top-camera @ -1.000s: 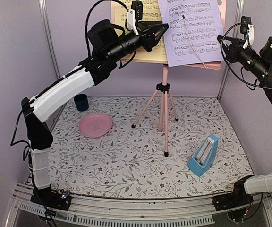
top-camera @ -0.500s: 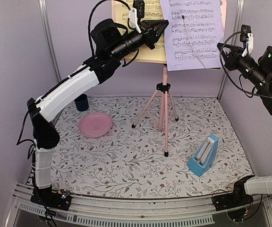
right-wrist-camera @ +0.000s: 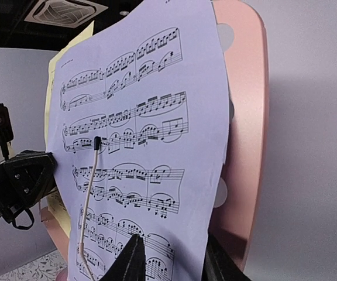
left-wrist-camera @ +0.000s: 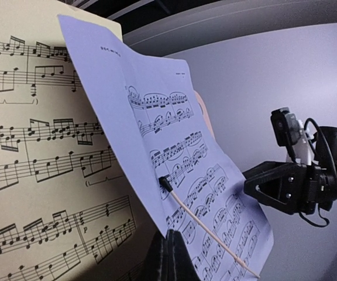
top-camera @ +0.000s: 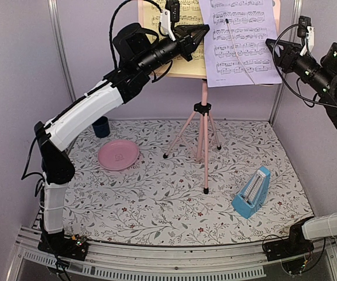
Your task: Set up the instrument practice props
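Observation:
The pink music stand [top-camera: 204, 134] stands on its tripod at the back of the table, its perforated desk [right-wrist-camera: 247, 117] up high. On the desk lean a yellow sheet [top-camera: 187, 67] and, overlapping it on the right, a lavender sheet [top-camera: 244, 35]. My left gripper [top-camera: 203, 30] is shut on the lavender sheet's [left-wrist-camera: 174, 152] left edge. My right gripper [right-wrist-camera: 177, 263] is open, with one finger in front of that sheet's [right-wrist-camera: 145, 117] right edge and the other beside the desk. The blue metronome [top-camera: 252, 193] stands on the table at the right.
A thin cream rod with a black tip [top-camera: 239, 50] lies slanted across the lavender sheet. A round pink plate [top-camera: 118, 155] and a small dark blue cup [top-camera: 100, 126] sit at the left on the flowered cloth. Purple walls and metal posts close in the back and sides.
The left gripper moved up to the lavender sheet's left edge and shut on it. The sheet went from tilted to upright. The right gripper's jaws opened at the sheet's right edge.

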{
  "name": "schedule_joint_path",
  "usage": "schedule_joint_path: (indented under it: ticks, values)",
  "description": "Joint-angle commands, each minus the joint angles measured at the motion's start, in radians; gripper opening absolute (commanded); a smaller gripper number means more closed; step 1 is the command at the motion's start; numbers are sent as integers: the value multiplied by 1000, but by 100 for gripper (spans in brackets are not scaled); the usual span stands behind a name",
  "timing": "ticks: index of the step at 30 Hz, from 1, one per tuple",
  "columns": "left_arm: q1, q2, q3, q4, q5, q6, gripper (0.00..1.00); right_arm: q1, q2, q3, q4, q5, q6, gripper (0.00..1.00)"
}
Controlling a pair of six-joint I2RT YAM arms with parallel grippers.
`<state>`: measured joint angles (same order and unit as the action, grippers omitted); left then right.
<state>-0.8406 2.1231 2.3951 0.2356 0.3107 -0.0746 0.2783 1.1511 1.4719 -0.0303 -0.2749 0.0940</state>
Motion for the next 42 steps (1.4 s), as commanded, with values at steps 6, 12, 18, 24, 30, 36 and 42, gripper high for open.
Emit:
schedule_joint_path:
  ticks: [6, 12, 18, 24, 30, 36, 42]
  values:
    - [-9, 12, 10, -48, 16, 16, 0, -4, 87, 147, -53, -2, 9, 28]
    - [-9, 10, 5, -51, 15, 16, 0, -5, 106, 157, -39, 11, 15, 5]
    - [-9, -13, -24, -49, -1, 10, 11, -4, 69, 69, 47, 49, 33, 0]
    - [-17, -61, -115, -21, -27, 7, 24, -5, 29, -13, 148, 61, 60, 0]
    - [-23, -78, -164, -28, -46, -5, 31, -5, 22, -33, 188, 57, 74, 0]
    - [-34, -114, -247, -9, -92, -9, 38, -5, 17, -46, 198, 52, 75, 0]
    - [-65, -187, -302, 4, -191, 50, 42, -5, 19, -54, 202, 55, 74, 0]
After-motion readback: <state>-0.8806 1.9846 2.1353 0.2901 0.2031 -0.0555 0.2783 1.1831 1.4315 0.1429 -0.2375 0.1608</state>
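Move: The purple sheet's right edge stands between my right hand's open fingers, about 2 cm ahead and 1 cm above the pinch point. The retaining rod's black tip is roughly 12 cm to that hand's left, 1 cm farther out and 6 cm up. My left hand still pinches the purple sheet's left edge right at its tips. From there the rod tip lies some 5 cm right, 2 cm ahead and 2 cm up, and the yellow sheet's middle 9 cm left, 3 cm ahead and 2 cm up. I slide my right hand's open fingers forward and up, about 2 cm each, along the purple sheet's right edge and shut them on it, then ease back and down about 1 cm, rolling slightly so the left side lifts. Once that grip is made, my left hand opens to let go of the left edge, then sinks about 2 cm and draws back a little. ##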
